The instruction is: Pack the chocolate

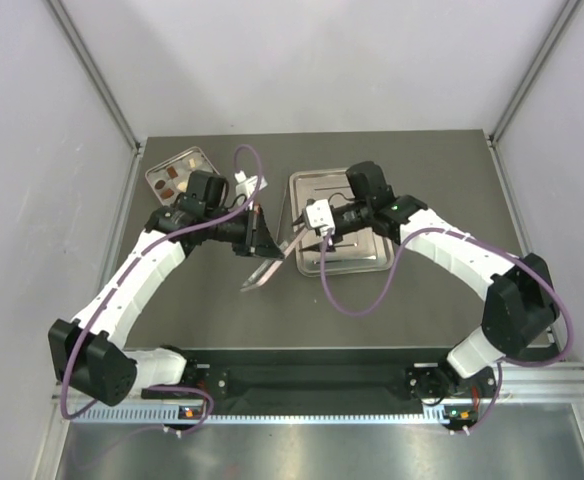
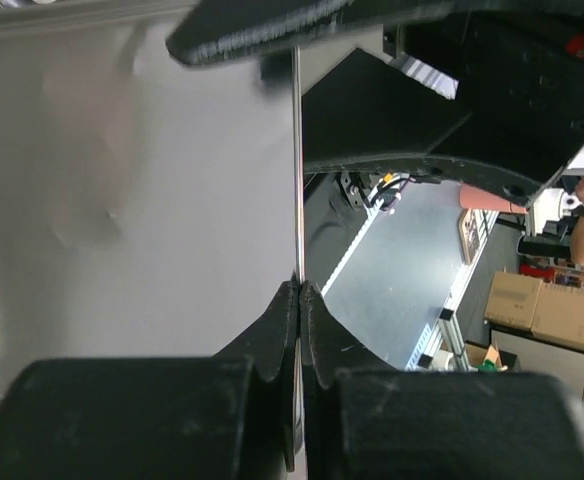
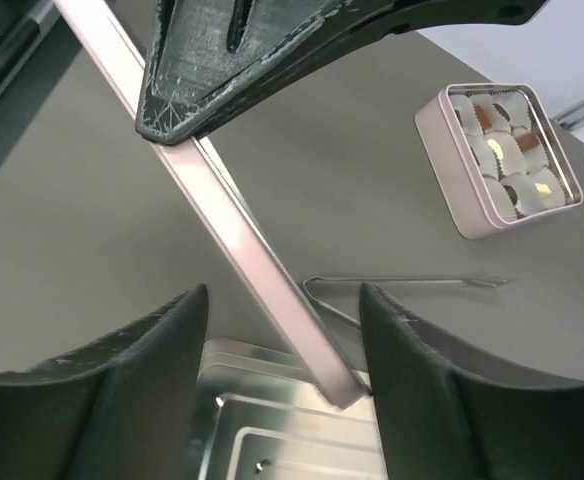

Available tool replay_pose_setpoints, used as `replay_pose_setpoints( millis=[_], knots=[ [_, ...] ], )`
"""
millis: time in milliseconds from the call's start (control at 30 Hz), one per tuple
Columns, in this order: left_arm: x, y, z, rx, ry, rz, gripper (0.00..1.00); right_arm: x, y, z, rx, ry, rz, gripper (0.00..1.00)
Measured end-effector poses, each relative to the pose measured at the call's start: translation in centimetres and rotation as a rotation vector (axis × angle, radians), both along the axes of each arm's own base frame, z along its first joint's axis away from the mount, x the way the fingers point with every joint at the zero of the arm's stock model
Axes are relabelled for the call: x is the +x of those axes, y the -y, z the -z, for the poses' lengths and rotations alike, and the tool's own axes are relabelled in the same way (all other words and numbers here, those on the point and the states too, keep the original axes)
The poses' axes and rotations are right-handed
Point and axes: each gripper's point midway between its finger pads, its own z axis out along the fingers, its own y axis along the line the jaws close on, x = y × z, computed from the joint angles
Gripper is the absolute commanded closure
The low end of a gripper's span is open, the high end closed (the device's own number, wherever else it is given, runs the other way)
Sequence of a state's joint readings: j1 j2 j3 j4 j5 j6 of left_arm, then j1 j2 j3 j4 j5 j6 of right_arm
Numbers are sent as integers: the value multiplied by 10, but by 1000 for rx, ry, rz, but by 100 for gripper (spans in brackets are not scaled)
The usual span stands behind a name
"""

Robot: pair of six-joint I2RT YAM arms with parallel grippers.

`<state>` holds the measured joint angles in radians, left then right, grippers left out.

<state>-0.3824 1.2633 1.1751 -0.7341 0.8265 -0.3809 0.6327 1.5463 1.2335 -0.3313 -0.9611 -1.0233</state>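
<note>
Several pieces of chocolate sit in paper cups inside the open pink tin, which stands at the table's back left. My left gripper is shut on the thin edge of the tin's pink lid and holds it tilted above the table. The lid's silvery inside fills the left half of the left wrist view. My right gripper is open, one finger on each side of the lid's pink rim. The rim's lower end lies close to one of the fingers.
A steel tray lies mid-table under the right gripper; its corner shows below the fingers. Thin metal tongs lie on the dark tabletop between tray and tin. Grey walls enclose the table.
</note>
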Motion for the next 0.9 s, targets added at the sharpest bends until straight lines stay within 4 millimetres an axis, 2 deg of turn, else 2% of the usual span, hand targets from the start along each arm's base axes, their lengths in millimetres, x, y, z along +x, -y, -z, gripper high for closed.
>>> replay_pose_setpoints(
  millis=[67, 100, 167, 200, 267, 367, 400, 467, 500, 567, 633, 700, 800, 900],
  knots=[
    [0, 0, -2, 2, -3, 3, 100, 1, -1, 0, -9, 18, 2, 59],
    [0, 0, -2, 6, -6, 4, 100, 2, -2, 0, -10, 27, 4, 78],
    [3, 0, -6, 13, 3, 2, 100, -1, 0, 5, -34, 20, 5, 95],
    [13, -2, -11, 17, 34, -21, 100, -8, 3, 13, -63, -21, 0, 100],
    [22, -4, -17, 30, 58, -49, 97, -7, 2, 16, -75, -30, 16, 100],
    [33, -6, -23, 79, 66, -93, 82, -2, 2, 12, -72, -43, 50, 100],
    [42, -9, -26, 109, 84, -120, 74, 0, 1, 11, -66, -47, 59, 100],
    [75, -16, -42, 179, 154, -219, 69, 2, 0, 6, -48, -94, 92, 100],
    [93, -22, -53, 198, 194, -280, 56, 4, -2, 2, -27, -119, 112, 100],
    [122, -42, -72, 227, 266, -400, 49, 14, -7, -11, 25, -165, 165, 100],
    [142, -69, -87, 255, 303, -513, 40, 28, -10, -28, 78, -223, 220, 100],
    [159, -99, -102, 280, 349, -618, 33, 54, -14, -49, 133, -281, 288, 100],
    [174, -138, -112, 324, 399, -764, 31, 90, -18, -66, 185, -356, 375, 100],
    [170, -149, -104, 340, 397, -812, 30, 111, -19, -67, 220, -423, 460, 100]
  ],
)
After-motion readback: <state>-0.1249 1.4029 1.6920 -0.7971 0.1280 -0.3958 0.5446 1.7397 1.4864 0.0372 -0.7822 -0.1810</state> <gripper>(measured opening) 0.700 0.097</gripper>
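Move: The left hand already pinches the upright lid; the chocolate box stands about 22 cm ahead and 24 cm to its left, some 18 cm lower. For the open right hand, the lid's middle is roughly 6 cm back and 5 cm left, a bit lower, with the near corner between its fingers. The tray lies about 6 cm ahead and 11 cm right of that hand, the metal tongs 8 cm ahead and 8 cm left, both some 18 cm below. The right fingers close on the near corner of the lid with a slight dip and take it over, then carry it about 11 cm forward and several centimetres up, turning clockwise and swinging its free end towards the chocolate box. Once the right grip has shut, the left fingers let go and open wide while that hand sweeps some 17 cm forward, 15 cm left and 10 cm up, turning nearly 50 degrees counter-clockwise, off the lid and towards the box. ##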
